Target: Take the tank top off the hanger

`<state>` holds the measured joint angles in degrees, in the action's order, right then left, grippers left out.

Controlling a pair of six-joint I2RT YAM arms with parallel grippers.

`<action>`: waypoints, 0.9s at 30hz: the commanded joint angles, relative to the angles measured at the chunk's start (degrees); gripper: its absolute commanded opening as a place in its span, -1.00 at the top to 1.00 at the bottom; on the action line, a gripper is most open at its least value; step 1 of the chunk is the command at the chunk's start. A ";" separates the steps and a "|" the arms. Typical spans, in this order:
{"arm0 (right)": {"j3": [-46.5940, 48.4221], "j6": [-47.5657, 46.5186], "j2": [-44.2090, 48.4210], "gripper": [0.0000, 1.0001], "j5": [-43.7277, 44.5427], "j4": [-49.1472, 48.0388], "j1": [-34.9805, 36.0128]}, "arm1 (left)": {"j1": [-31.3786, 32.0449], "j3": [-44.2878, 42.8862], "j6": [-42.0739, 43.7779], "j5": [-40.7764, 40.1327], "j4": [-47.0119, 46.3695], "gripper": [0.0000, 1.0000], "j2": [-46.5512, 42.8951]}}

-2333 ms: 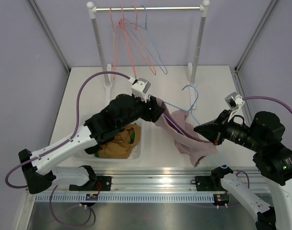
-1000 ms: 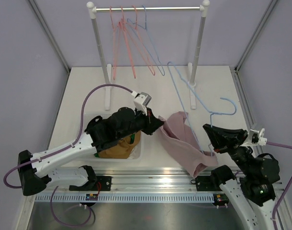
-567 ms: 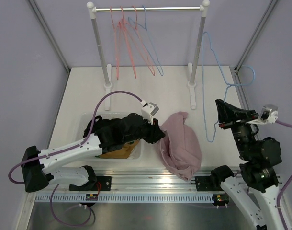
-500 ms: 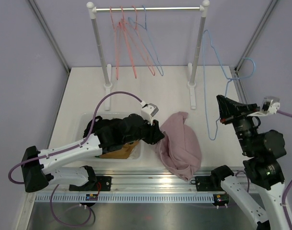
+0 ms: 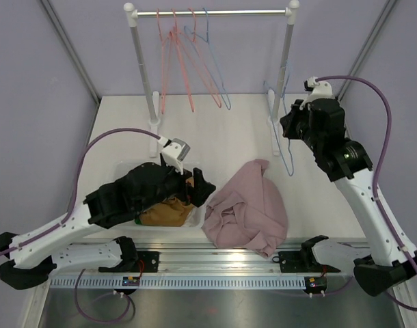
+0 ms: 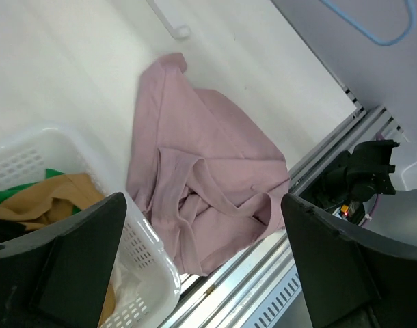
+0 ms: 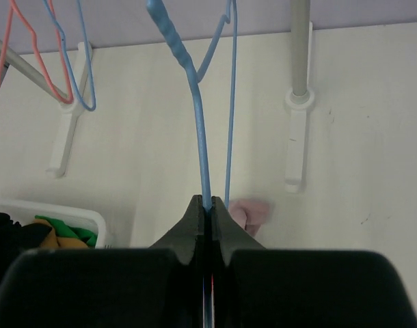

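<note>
The pink tank top (image 5: 246,205) lies crumpled on the table, off the hanger; it also shows in the left wrist view (image 6: 208,184), and a corner of it in the right wrist view (image 7: 253,213). My left gripper (image 5: 200,188) is open and empty, held above the basket's right edge just left of the tank top, and its fingers (image 6: 78,266) stand wide apart. My right gripper (image 5: 290,126) is shut on the bare blue hanger (image 5: 288,154), holding it by the rack's right post; its jaws (image 7: 210,208) pinch the hanger's wire (image 7: 198,130).
A clothes rack (image 5: 215,11) at the back carries red hangers (image 5: 173,61) and a blue hanger (image 5: 212,61). A white basket (image 5: 126,219) with brown and green clothes (image 5: 169,208) stands at the front left. A metal rail (image 5: 215,263) runs along the near edge.
My right gripper pulled the blue hanger out of the tank top and carried it up toward the rack. My left gripper let go; the tank top dropped onto the table.
</note>
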<state>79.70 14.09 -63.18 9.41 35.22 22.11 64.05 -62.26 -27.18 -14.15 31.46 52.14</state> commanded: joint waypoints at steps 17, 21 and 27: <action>50.17 -9.95 -38.92 1.00 5.70 2.38 -0.14 | 0.20 10.40 4.51 -15.55 12.04 -0.98 -25.86; 65.62 -10.05 -47.90 1.00 5.01 7.66 -1.28 | 0.20 10.93 3.89 -16.43 13.45 -0.98 -26.30; 67.62 -6.88 -52.49 1.00 2.02 9.69 -3.91 | -0.07 10.67 3.36 -16.78 13.45 -0.98 -27.53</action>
<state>147.06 6.04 -115.37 12.43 43.24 19.64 64.07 -51.35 -23.81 -28.88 46.72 26.00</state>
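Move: The right hand already grips an emptied blue hanger; the spot on the rail for its hook is about 20 cm ahead, 5 cm left and some 20 cm above this hand, with the rack's right post straight ahead at roughly 20 cm and another blue hanger about 20 cm ahead and 22 cm left. For the empty left hand, the pink tank top lies about 15 cm right and 25 cm below, the basket about 15 cm left and 6 cm farther out. Forward some 20 cm and upward, drifting about 4 cm left, the right hand keeps its grip on the blue hanger and carries it to the rail near the right post, the wrist tipping up, then sinks about 1.5 cm at the end. The left hand, fingers still wide open, swings some 13 cm left, rising slightly then sinking, away from the pink tank top to above the basket. ##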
